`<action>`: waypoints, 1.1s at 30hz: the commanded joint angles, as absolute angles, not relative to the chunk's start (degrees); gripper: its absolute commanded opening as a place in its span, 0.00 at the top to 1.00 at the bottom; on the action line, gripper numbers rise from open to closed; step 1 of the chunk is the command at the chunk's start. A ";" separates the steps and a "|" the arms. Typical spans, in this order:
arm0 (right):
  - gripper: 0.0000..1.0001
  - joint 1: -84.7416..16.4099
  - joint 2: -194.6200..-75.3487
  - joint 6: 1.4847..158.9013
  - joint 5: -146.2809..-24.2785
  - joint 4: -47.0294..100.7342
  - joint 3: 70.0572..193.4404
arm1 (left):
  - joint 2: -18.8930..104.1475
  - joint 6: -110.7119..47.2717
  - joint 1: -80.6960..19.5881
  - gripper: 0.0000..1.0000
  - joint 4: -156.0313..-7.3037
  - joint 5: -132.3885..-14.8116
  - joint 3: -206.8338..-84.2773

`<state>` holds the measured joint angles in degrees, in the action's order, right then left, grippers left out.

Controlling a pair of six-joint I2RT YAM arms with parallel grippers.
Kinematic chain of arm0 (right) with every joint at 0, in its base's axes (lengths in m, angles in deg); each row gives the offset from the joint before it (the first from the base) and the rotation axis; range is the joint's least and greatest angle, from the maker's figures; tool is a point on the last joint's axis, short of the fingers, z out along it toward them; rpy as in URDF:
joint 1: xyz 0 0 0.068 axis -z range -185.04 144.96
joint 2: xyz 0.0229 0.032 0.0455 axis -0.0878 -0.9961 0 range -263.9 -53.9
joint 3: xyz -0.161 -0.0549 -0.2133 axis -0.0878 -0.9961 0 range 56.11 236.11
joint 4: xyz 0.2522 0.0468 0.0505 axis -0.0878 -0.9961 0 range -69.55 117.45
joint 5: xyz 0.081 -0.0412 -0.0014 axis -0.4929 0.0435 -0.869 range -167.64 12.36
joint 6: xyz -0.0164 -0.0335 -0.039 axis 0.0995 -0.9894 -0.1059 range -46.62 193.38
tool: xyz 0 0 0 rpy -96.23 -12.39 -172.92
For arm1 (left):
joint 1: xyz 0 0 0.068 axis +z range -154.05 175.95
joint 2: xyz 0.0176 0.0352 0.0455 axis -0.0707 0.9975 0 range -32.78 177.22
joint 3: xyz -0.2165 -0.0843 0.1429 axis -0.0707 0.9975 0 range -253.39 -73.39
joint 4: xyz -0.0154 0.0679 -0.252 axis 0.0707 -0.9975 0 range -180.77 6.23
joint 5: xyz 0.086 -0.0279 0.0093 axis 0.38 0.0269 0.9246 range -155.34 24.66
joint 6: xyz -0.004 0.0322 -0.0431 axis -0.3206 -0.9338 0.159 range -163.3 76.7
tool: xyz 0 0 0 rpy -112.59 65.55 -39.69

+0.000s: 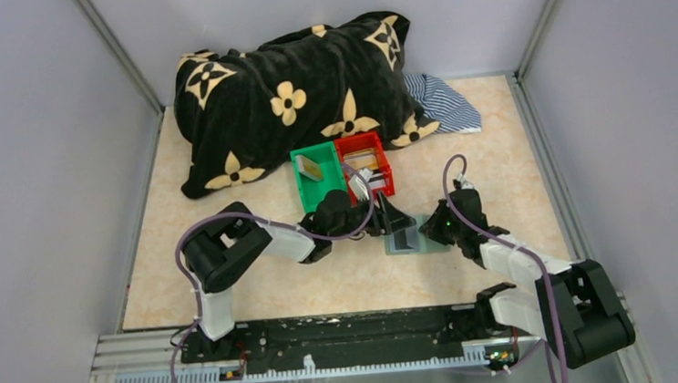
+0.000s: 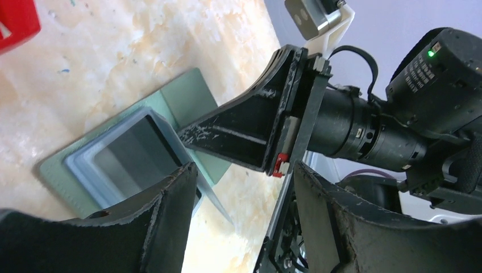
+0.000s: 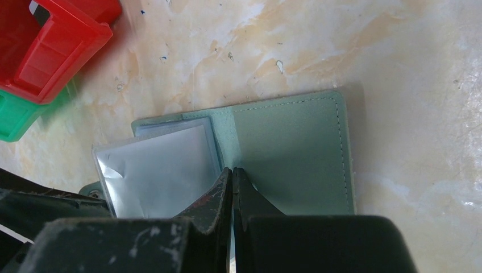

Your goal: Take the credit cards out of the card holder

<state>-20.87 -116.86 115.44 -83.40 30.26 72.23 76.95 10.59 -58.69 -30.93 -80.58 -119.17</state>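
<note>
The grey-green card holder lies open on the table between both grippers. Its bare right panel lies flat, and blue-grey clear sleeves fan up from the left panel. My right gripper is shut, its tips pressed on the holder beside the fold. My left gripper stands open at the sleeves, one finger over them, with a thin sleeve edge reaching into the gap. A tan credit card leans in the green bin. I cannot tell whether the sleeves hold a card.
A red bin with cards in it stands next to the green bin, just behind the holder. A black flowered pillow and a striped cloth fill the back. Grey walls close in both sides.
</note>
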 commanded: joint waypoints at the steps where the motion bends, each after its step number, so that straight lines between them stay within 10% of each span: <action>1: 1.00 -20.86 -117.35 113.61 -82.72 27.42 70.46 | 79.33 10.27 -58.94 0.31 -31.06 -82.78 -122.44; 11: 1.00 -20.84 -115.28 112.37 -83.43 26.10 71.08 | 80.41 9.93 -59.15 0.31 -32.46 -83.09 -124.71; 22: 0.40 -21.06 -107.18 107.98 -88.58 21.93 73.83 | 80.41 10.15 -59.16 0.31 -31.46 -83.45 -123.29; 33: 0.30 -24.16 -113.85 102.36 -84.83 18.61 77.25 | 80.68 11.00 -59.16 0.31 -30.36 -83.80 -121.96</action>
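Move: The right hand's shut fingertips are on the spine of the open card holder. The clear card sleeves lie about 4 cm to its left, level ahead and at tip height, the bare cover some 3 cm to its right, and the red bin 16 cm ahead and 11 cm left. From the left hand, the sleeves are about 7 cm below, 1 cm right and 1 cm back; the red bin is 15 cm ahead and 6 cm left, some 5 cm lower. The right hand first holds its shut fingertips on the holder's spine, then comes off it, rising and drawing back about 2 cm each and easing slightly left, while its fingers spread to nearly three-quarters open across the sleeves and the wrist turns some 10 degrees counter-clockwise. The left hand, fingers still wide open, slides just over 1 cm to the right early on and then stays there, its lower finger still propping up the raised clear sleeve. ##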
